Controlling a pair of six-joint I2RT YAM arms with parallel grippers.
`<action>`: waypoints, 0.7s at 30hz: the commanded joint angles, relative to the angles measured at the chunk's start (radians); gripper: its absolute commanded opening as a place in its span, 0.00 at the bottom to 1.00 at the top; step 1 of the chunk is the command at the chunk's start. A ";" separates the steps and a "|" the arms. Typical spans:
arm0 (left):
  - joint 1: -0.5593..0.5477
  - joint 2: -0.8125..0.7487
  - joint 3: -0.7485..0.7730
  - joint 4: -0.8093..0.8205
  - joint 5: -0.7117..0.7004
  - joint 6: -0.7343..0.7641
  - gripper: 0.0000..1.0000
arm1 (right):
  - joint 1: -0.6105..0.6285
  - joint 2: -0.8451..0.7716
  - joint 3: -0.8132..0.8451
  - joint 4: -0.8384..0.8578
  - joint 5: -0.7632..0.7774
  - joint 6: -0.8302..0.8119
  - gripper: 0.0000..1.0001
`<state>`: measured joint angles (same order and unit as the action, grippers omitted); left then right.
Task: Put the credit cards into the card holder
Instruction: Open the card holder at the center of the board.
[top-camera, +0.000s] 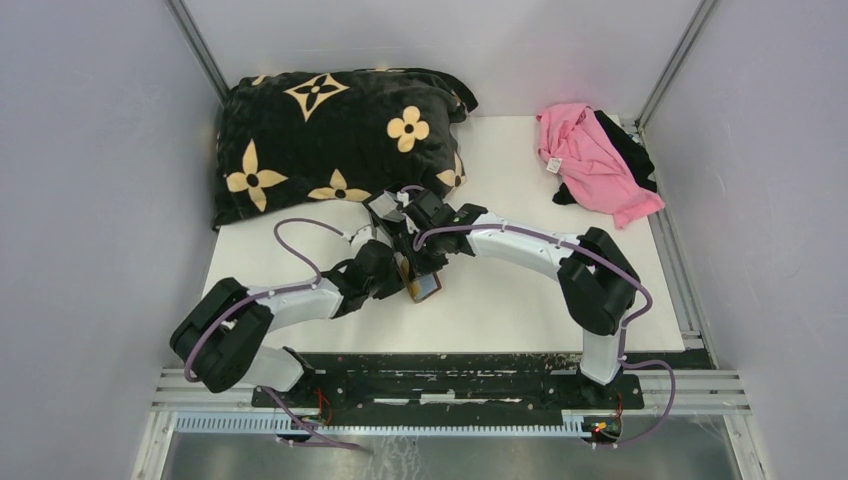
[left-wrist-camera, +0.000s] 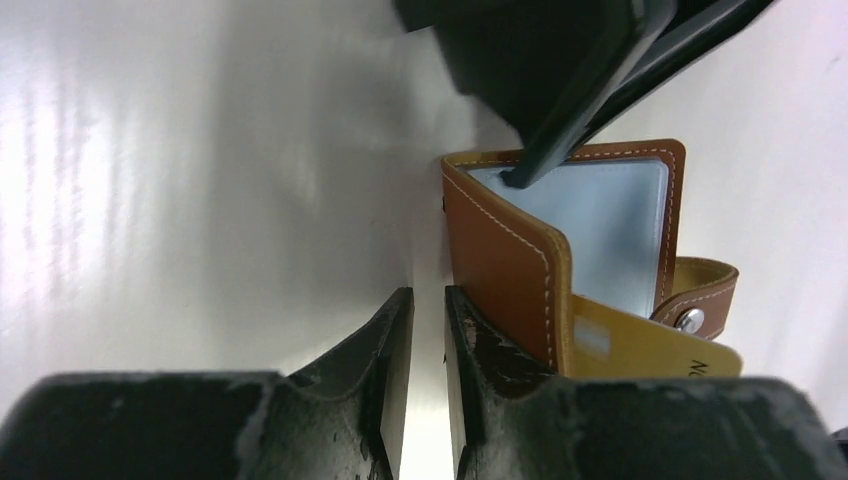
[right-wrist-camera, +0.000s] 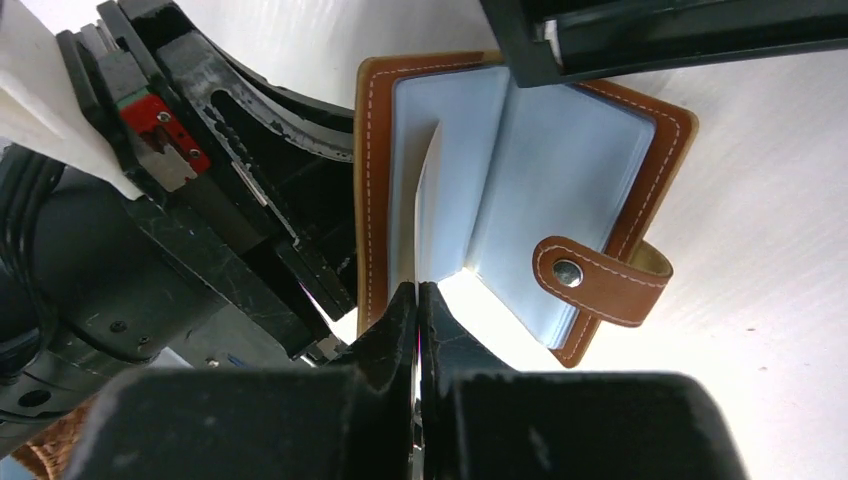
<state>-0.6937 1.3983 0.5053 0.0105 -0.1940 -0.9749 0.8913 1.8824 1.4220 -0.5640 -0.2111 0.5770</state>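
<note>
The brown leather card holder (left-wrist-camera: 500, 260) lies spread open on the white table between both arms (top-camera: 425, 288). Its pale inner pockets and snap tab (right-wrist-camera: 600, 280) face the right wrist camera. An orange-tan credit card (left-wrist-camera: 650, 352) sticks out from behind its stitched cover. My left gripper (left-wrist-camera: 428, 300) sits just left of that cover, its jaws a narrow slit apart with only table showing between them. My right gripper (right-wrist-camera: 417, 292) is shut on a thin, stiff grey-blue card (right-wrist-camera: 428, 200) that stands edge-on inside the open holder. Its dark fingers (left-wrist-camera: 560, 130) reach the holder's far edge.
A black cushion with tan flower prints (top-camera: 335, 140) fills the back left of the table. A pink cloth over a black one (top-camera: 595, 160) lies at the back right. Grey walls close in both sides.
</note>
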 joint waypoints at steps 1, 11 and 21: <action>-0.003 0.142 -0.063 0.011 0.132 0.054 0.27 | 0.009 -0.034 0.040 0.001 0.021 -0.020 0.01; -0.039 0.293 -0.010 0.203 0.328 0.147 0.27 | -0.002 -0.053 -0.018 0.009 0.052 -0.035 0.01; -0.044 0.340 0.000 0.195 0.399 0.195 0.28 | 0.009 -0.007 -0.033 0.024 0.083 -0.040 0.01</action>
<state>-0.6941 1.6737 0.5587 0.4576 0.1230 -0.8684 0.8639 1.8542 1.4017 -0.6910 -0.0639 0.5243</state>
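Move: The left hand is low beside the open card holder's upright cover; the holder's middle lies about 5 cm to its right, 2 cm ahead and roughly level. From the right hand, which already pinches the inner leaf, that middle is some 3 cm right, 1 cm ahead and 4 cm below. The black box stands about 13 cm beyond the holder's middle and 7 cm left of it. Left hand pushes the upright cover about 8 cm right; right hand, still pinching the leaf, goes 5 cm right. ##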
